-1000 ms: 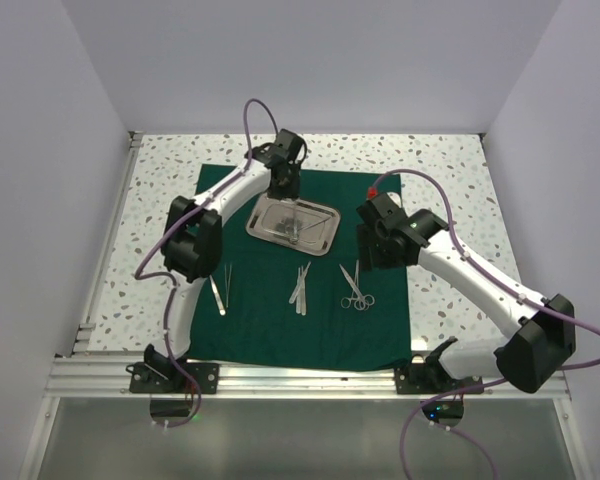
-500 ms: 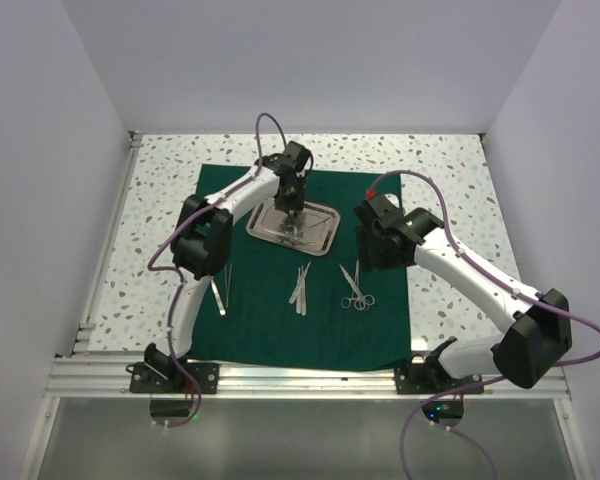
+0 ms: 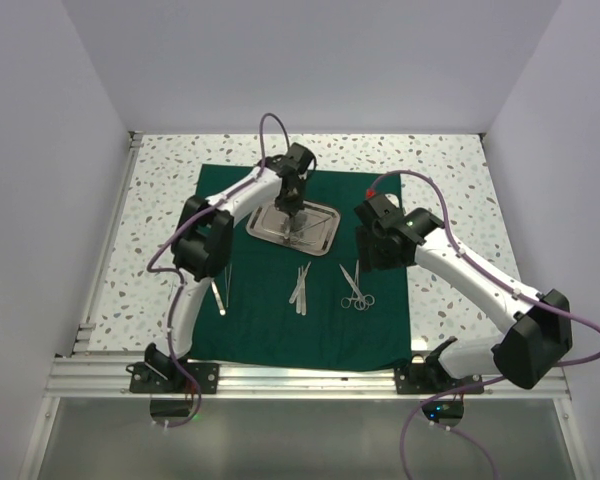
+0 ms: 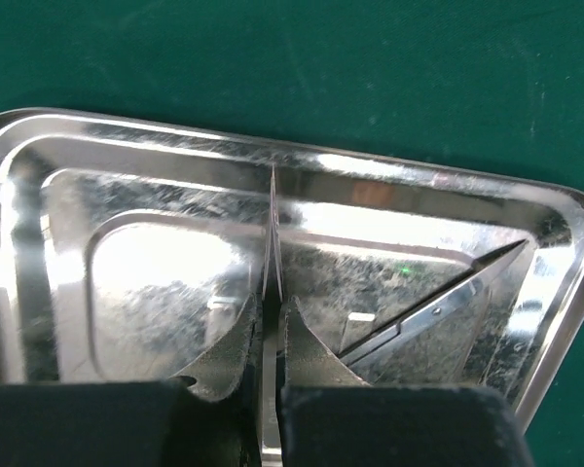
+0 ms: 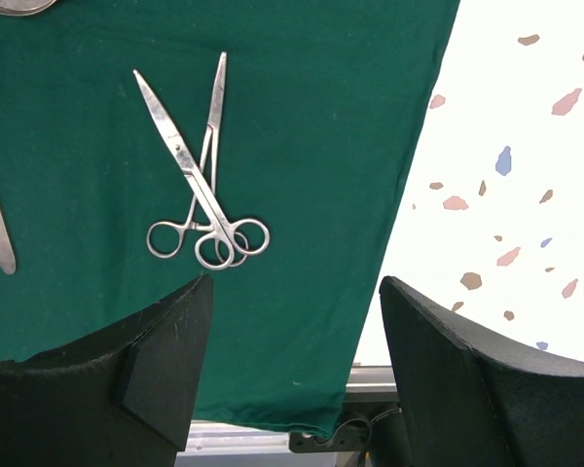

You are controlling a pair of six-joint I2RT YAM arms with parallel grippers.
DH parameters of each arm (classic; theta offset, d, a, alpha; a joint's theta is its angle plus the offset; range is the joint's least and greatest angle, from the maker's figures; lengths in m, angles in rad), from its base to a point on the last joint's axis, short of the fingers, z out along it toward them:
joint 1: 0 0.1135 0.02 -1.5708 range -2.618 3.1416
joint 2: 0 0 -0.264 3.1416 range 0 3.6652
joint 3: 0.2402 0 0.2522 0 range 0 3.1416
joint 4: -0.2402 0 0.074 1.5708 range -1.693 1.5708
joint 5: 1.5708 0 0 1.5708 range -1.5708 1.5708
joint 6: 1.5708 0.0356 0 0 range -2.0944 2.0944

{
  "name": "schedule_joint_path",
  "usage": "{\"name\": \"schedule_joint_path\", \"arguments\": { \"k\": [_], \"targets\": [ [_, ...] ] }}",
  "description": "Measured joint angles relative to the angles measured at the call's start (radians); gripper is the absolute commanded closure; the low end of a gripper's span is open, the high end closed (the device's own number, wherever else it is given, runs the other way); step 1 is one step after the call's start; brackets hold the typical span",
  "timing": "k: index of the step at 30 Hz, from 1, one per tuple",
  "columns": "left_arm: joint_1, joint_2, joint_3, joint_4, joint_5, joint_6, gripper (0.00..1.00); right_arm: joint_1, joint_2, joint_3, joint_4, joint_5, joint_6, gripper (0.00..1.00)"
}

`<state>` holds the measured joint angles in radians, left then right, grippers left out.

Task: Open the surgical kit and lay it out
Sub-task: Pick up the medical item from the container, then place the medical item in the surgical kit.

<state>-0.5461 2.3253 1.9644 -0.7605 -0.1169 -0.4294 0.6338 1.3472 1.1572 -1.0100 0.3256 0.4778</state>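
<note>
The dark green cloth (image 3: 270,320) lies spread flat on the table. The steel tray (image 3: 325,238) sits on its far middle. My left gripper (image 3: 292,205) is down in the tray (image 4: 78,126), shut on a thin steel instrument (image 4: 273,224) seen edge-on between the fingers. A scissor-like instrument (image 4: 438,306) lies in the tray's right part. My right gripper (image 3: 373,250) hangs open and empty above the cloth's right edge (image 5: 321,146). Ring-handled scissors (image 5: 190,175) and forceps (image 5: 214,117) lie crossed on the cloth ahead of it.
Scalpels (image 3: 300,288) lie on the cloth's middle and more slim instruments (image 3: 220,292) at its left. The crossed scissors and forceps (image 3: 355,290) lie right of the scalpels. Speckled tabletop (image 5: 526,146) borders the cloth. A metal rail (image 3: 300,378) runs along the near edge.
My left gripper has moved right and lower, into the tray's middle. My right gripper has shifted only slightly.
</note>
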Motion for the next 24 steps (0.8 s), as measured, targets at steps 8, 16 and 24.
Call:
{"name": "schedule_joint_path", "arguments": {
  "k": [8,16,24],
  "targets": [
    [0.000,-0.305,-0.169,-0.055,-0.122,0.006,1.00,0.000,-0.006,-0.002,0.011,-0.021,-0.001,0.27],
    [0.000,-0.732,-0.646,-0.026,-0.196,-0.035,1.00,0.000,-0.021,-0.023,0.035,-0.057,-0.005,0.28],
    [0.000,-0.790,-0.984,-0.008,-0.206,-0.103,0.99,0.000,-0.037,-0.048,0.042,-0.083,-0.008,0.28]
  ]
}}
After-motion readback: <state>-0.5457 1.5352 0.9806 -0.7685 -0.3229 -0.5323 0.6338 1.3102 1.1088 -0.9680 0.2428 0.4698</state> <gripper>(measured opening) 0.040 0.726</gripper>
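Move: The left hand, low in the tray with tweezers already pinched, is bound for the tweezers laid out on the cloth, whose nearer pair lies about 21 cm back and 16 cm to its left, some 2 cm lower. The farther tweezers are about 2 cm left of that pair and 2 cm nearer the base. Scissors remain in the tray, roughly 3 cm back and 4 cm right of the hand. From the right hand, the nearer pair lies some 36 cm left, about level fore and aft, and 13 cm below. Keeping the tweezers pinched in its shut fingers, the left hand lifts them about 12 cm out of the tray while starting back and left, then sweeps on and sinks over the laid-out tweezers, ending some 20 cm back and 16 cm left of its start. Its left side tips up by 10 to 15 degrees, with a slight counter-clockwise turn. ##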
